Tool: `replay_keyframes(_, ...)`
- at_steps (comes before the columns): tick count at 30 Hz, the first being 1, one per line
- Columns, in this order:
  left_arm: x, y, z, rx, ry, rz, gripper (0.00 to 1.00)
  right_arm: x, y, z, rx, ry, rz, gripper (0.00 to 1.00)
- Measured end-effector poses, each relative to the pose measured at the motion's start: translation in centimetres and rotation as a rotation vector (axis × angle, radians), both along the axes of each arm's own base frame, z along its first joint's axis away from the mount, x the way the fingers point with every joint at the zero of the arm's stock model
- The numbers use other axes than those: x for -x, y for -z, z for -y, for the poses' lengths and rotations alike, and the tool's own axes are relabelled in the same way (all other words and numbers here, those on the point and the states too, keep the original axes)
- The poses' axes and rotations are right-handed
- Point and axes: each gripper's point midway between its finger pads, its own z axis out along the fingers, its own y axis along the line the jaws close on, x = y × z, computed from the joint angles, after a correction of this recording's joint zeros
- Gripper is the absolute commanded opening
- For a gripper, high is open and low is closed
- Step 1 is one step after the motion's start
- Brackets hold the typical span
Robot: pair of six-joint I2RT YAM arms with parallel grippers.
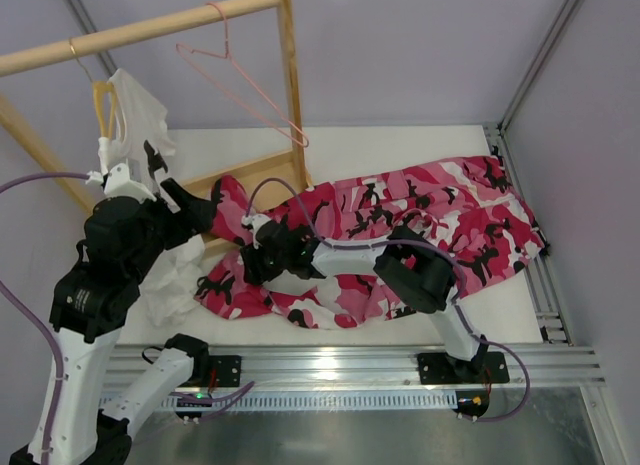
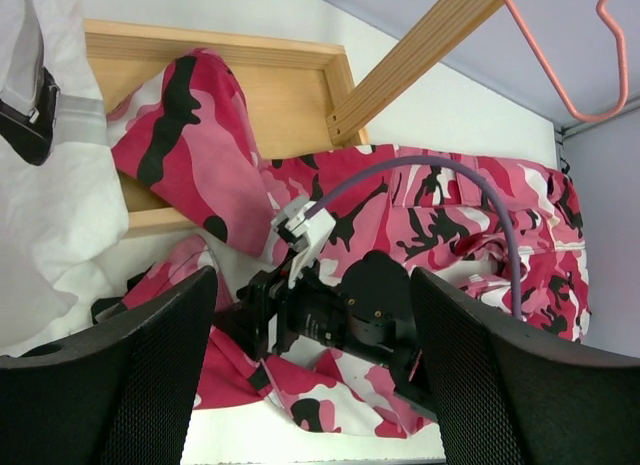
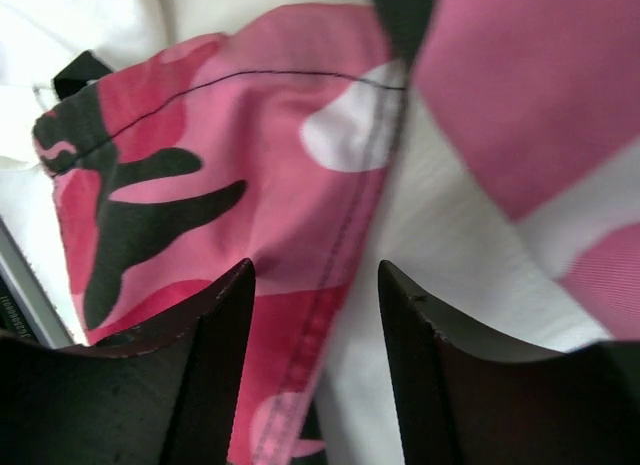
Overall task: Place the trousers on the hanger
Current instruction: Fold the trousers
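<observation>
The camouflage trousers [image 1: 430, 210] lie spread across the table, one leg end draped over the rack's wooden base [image 2: 290, 95]. They also show in the left wrist view [image 2: 440, 210] and the right wrist view [image 3: 300, 115]. The pale-pink wire hanger [image 1: 245, 85] hangs by its hook from the wooden rail, and part of it shows in the left wrist view [image 2: 590, 75]. My right gripper [image 1: 250, 265] is open, its tips down on the trousers' left part, a seam between them [image 3: 315, 275]. My left gripper [image 1: 185, 185] is open and empty, held above the right gripper [image 2: 312, 285].
A wooden rack with a top rail [image 1: 140, 30] and an upright [image 1: 290, 95] stands at the back left. A yellow hanger with a white T-shirt [image 1: 135, 110] hangs at its left end. White cloth [image 1: 175, 275] lies under the left arm. A metal rail [image 1: 330, 360] runs along the near edge.
</observation>
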Motion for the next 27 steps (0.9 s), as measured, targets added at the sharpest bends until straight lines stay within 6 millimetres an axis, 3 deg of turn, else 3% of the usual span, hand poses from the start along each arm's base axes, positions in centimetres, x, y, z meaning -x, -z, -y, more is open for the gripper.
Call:
replay_keyframes(3,0.3,-0.2,-0.2,0.003,-0.004,0.012,0.78,1.1,0.1,-1.2,-0.011,-0.02,0.008,0.5)
replay_keyframes(5,0.4,-0.2,-0.2,0.003,-0.005,0.015,0.78,1.6,0.2,-1.8,-0.015,-0.024,0.014,0.26)
replay_keyframes(6,0.4,-0.3,-0.3,0.003,-0.007,0.017,0.79,1.8,0.3,-2.0,-0.012,-0.023,0.013,0.25)
replay_keyframes(7,0.4,-0.2,-0.3,0.003,-0.008,0.017,0.78,1.9,0.5,-2.0,-0.006,-0.021,0.015,0.11)
replay_keyframes(8,0.4,-0.2,-0.3,0.002,-0.008,0.016,0.78,1.9,0.6,-2.1,-0.001,-0.023,0.025,0.05)
replay_keyframes(14,0.0,1.0,-0.9,-0.019,-0.048,-0.012,0.79,-0.3,-0.2,-1.1,0.095,0.002,0.141,0.04)
replay_keyframes(17,-0.9,2.0,-1.8,-0.05,-0.11,-0.048,0.8,-2.1,-3.0,-0.4,0.145,0.027,0.244,0.04)
replay_keyframes(21,-2.7,3.9,-1.7,-0.07,-0.149,-0.136,0.8,-3.6,-9.5,1.4,0.136,0.08,0.381,0.04)
replay_keyframes(24,-4.2,4.8,-1.2,-0.072,-0.159,-0.19,0.8,-2.5,-13.9,3.4,0.05,0.095,0.472,0.04)
replay_keyframes(27,-5.2,5.2,-1.2,-0.075,-0.179,-0.222,0.8,1.0,-14.0,3.9,0.005,0.054,0.513,0.04)
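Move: The right hand is just above the table, fingers open at the edge of the trouser leg end, whose middle lies about 4 cm to its left, 3 cm back and 2 cm below. The part of the trousers on the wooden tray is some 16 cm ahead and 4 cm left; the white cloth's hem is roughly 16 cm left and 2 cm back. For the high left hand, the leg end is about 35 cm below, some 2 cm back and 1 cm left; the tray part is about 17 cm ahead, straight on, 33 cm below. The right hand slides about 2 cm left and back along the table with its fingers astride the leg's edge, shuts them to pinch the leg end, then lifts it some 14 cm, swinging forward and back again while drifting right and tipping the fingertips up by nearly 30 degrees. The left hand first waits high up, then reaches forward and sinks about 5 cm each way towards the trousers on the tray, nose tipping down and turning slightly counter-clockwise, fingers kept wide open and holding nothing. ##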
